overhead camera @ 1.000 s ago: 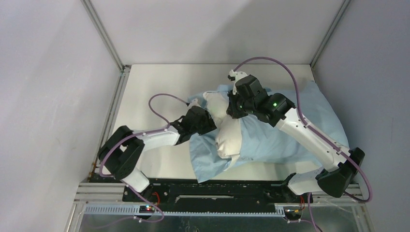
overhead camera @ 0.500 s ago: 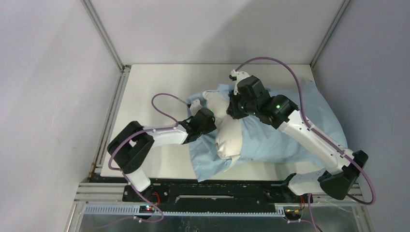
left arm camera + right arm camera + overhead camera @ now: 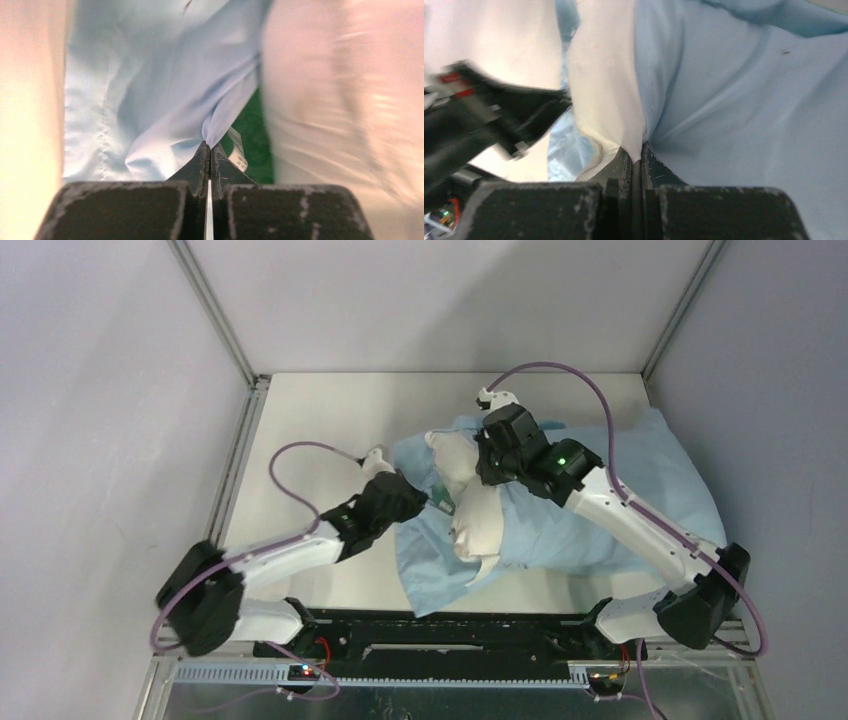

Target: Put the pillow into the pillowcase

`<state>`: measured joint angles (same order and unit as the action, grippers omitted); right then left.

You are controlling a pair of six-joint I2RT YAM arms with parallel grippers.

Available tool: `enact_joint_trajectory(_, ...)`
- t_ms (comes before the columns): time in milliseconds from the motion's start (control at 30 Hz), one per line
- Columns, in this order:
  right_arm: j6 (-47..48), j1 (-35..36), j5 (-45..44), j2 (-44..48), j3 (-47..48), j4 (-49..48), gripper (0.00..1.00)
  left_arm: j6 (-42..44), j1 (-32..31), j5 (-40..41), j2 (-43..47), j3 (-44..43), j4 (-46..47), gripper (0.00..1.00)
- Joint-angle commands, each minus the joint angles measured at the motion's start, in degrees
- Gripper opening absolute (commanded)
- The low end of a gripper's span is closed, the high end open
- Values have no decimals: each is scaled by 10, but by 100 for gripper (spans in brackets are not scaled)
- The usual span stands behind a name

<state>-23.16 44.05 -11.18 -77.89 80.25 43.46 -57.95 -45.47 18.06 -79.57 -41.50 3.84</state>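
The light blue pillowcase [image 3: 600,510] lies wrinkled across the table's right half, with the cream pillow [image 3: 478,520] sticking out of its left end. My left gripper [image 3: 432,502] is shut on a pinch of the pillowcase's edge [image 3: 165,110]. Its greenish inner side [image 3: 255,142] and a small white label [image 3: 237,151] show just beside the closed jaws [image 3: 210,148], and the pillow [image 3: 345,100] fills the right of that view. My right gripper [image 3: 480,472] is shut on a fold of the pillow's fabric [image 3: 604,80], with the pillowcase [image 3: 739,95] to its right.
The white table [image 3: 320,420] is walled by grey panels at the back and both sides. Purple cables loop above both arms. The left arm [image 3: 489,115] shows blurred at the left of the right wrist view.
My left gripper has shut on the pillowcase edge and moved slightly left and up. The right gripper stays shut on the pillow, hardly shifted.
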Motion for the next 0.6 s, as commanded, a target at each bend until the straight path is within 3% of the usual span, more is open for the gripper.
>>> enact_joint_trajectory(0,-24,-14,-126,-36,-6,-24,0,21,12,-32,124,65,-19,0)
enact_joint_trajectory(133,-28,-7,-140,-61,-10,-44,0,34,14,-58,185,115,-24,0)
enact_joint_trajectory(300,8,37,-95,-69,-17,-85,3,41,18,-90,176,142,13,0)
enact_joint_trajectory(433,59,87,-77,-38,-21,-101,46,41,17,-104,158,136,29,0)
enact_joint_trajectory(567,97,139,-64,6,-21,-94,68,31,24,-113,152,131,36,0)
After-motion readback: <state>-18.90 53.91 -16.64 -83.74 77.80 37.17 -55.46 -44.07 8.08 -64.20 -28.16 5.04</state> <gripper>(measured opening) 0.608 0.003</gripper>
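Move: I already hold the case's hem in my shut left fingers, with the bare pillow end about 9 cm to their right, roughly level in reach and height; the loose case flap lies some 14 cm nearer my base and 8 cm lower. My shut right fingers are at the top of the pillow end and its case edge: its middle is some 3 cm left, 4 cm back and 10 cm below, with the left-held hem about 11 cm left, 4 cm back and 14 cm below. I press my right hand about 4 cm down and slightly forward with the pillow and case edge pinched, then swing it left and back, turning counter-clockwise and opening the fingers to let go over the pillow. Meanwhile my left keeps its pinch on the hem, drawing it about 5 cm back and a little left, arching upward and down again to near its starting height. ##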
